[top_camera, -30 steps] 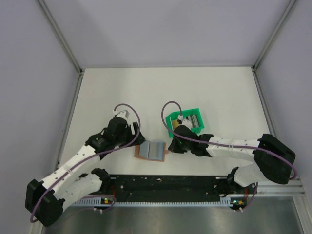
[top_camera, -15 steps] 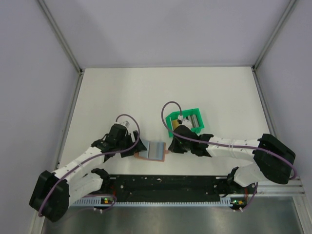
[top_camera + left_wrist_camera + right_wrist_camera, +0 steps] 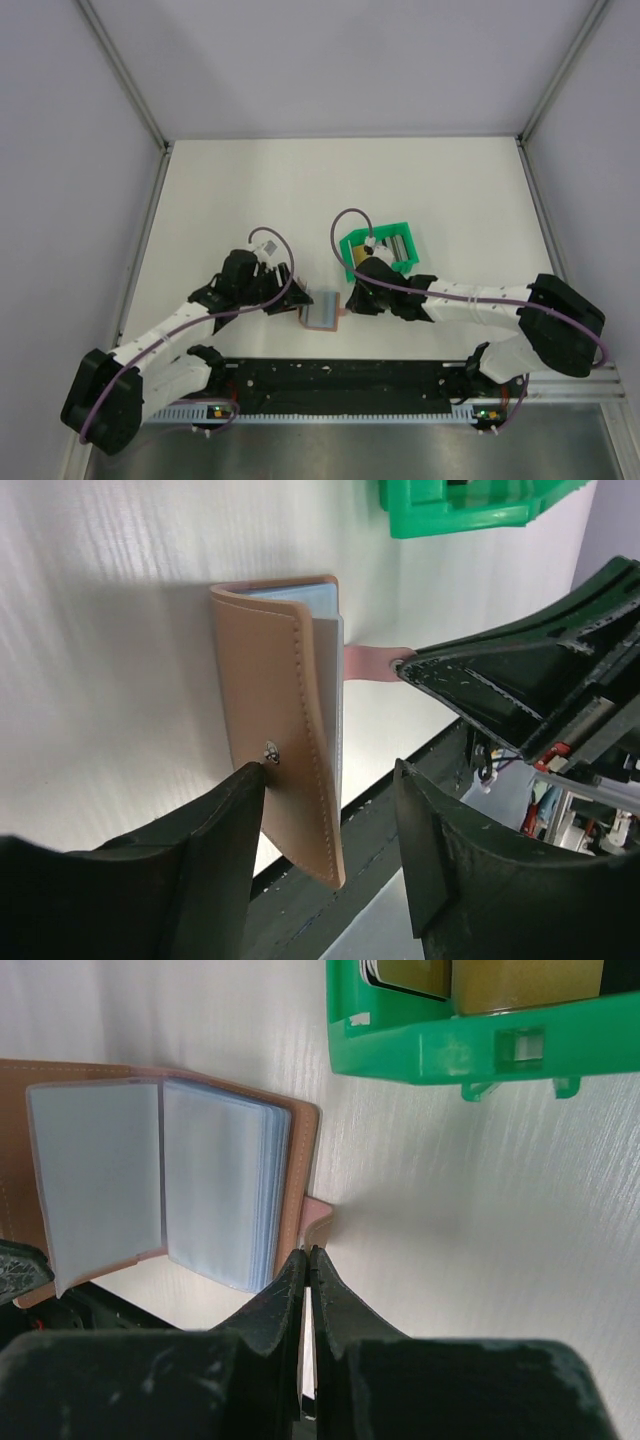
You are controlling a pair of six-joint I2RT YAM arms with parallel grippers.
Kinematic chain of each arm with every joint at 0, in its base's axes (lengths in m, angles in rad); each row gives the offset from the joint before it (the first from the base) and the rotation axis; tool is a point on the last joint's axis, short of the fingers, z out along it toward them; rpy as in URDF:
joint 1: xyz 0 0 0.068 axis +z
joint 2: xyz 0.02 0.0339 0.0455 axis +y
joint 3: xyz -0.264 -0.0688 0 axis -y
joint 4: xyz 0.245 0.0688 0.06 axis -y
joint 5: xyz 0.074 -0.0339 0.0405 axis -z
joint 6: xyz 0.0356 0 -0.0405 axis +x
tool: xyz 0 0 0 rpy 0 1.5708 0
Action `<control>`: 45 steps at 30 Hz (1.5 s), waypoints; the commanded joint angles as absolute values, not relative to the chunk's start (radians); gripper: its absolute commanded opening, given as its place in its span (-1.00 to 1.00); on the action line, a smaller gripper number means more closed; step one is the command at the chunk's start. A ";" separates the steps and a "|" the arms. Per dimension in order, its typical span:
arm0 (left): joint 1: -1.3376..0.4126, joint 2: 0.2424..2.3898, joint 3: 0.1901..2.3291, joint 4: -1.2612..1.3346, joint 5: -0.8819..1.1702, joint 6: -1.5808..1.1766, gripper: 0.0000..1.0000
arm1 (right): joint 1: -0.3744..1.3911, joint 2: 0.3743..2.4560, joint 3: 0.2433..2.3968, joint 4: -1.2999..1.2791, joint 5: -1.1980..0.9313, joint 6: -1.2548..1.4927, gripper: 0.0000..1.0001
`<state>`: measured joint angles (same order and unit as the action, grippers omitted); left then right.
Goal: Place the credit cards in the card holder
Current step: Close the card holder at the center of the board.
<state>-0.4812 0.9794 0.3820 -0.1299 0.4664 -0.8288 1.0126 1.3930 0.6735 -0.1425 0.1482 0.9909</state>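
The tan card holder lies near the table's front edge, half folded. Its left cover stands raised over the clear sleeves. My left gripper is open around that cover's lower edge, with one finger touching it beside the snap dot. My right gripper is shut, its tips resting on the holder's pink strap at the right side. Gold and dark credit cards sit in the green tray just beyond.
The green tray's wall stands close behind the right gripper. The black base rail runs along the front edge right below the card holder. Grey walls enclose the white table.
The left gripper has swung right and lifted the holder's left cover from flat to upright over the sleeves, with its jaws narrowing. The right gripper has stayed on the strap.
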 commanded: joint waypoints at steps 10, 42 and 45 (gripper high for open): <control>-0.518 1.098 0.406 0.084 0.606 -0.793 0.00 | 1.022 1.401 0.689 -0.133 0.152 0.988 -1.00; -0.609 1.312 0.440 0.031 0.462 -0.735 -0.41 | 1.057 1.496 0.814 -0.135 0.086 0.891 -0.99; -0.611 1.307 0.433 0.032 0.453 -0.739 -0.40 | 1.061 1.522 0.853 -0.147 0.078 0.888 -0.95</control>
<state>-0.6083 1.3155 0.4229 0.0463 0.5194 -0.7647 1.0412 1.4940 0.7746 -0.1474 0.1013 0.9154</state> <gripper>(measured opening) 0.295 0.013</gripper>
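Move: The card holder's middle lies about 4 cm to the left hand's right, some 2 cm back and 5 cm below it; its brown cover is half raised, right at that hand's fingers. The right hand keeps the holder's strap pinched, with the holder's middle some 6 cm to its left, about level front to back and 1 cm lower, and the green tray's middle roughly 15 cm ahead and 8 cm to its right. The left hand swings the raised cover over to the right and then down, going about 4 cm each way and slightly back, turning some 10 degrees clockwise and narrowing its fingers by about half until it rests on the cover's near-left part and stays there, pressing it shut. The right hand holds still with the strap in its shut fingers until the cover is down, then carries the strap's end about 3 cm left over the cover's edge towards the snap, turning slightly counter-clockwise. ##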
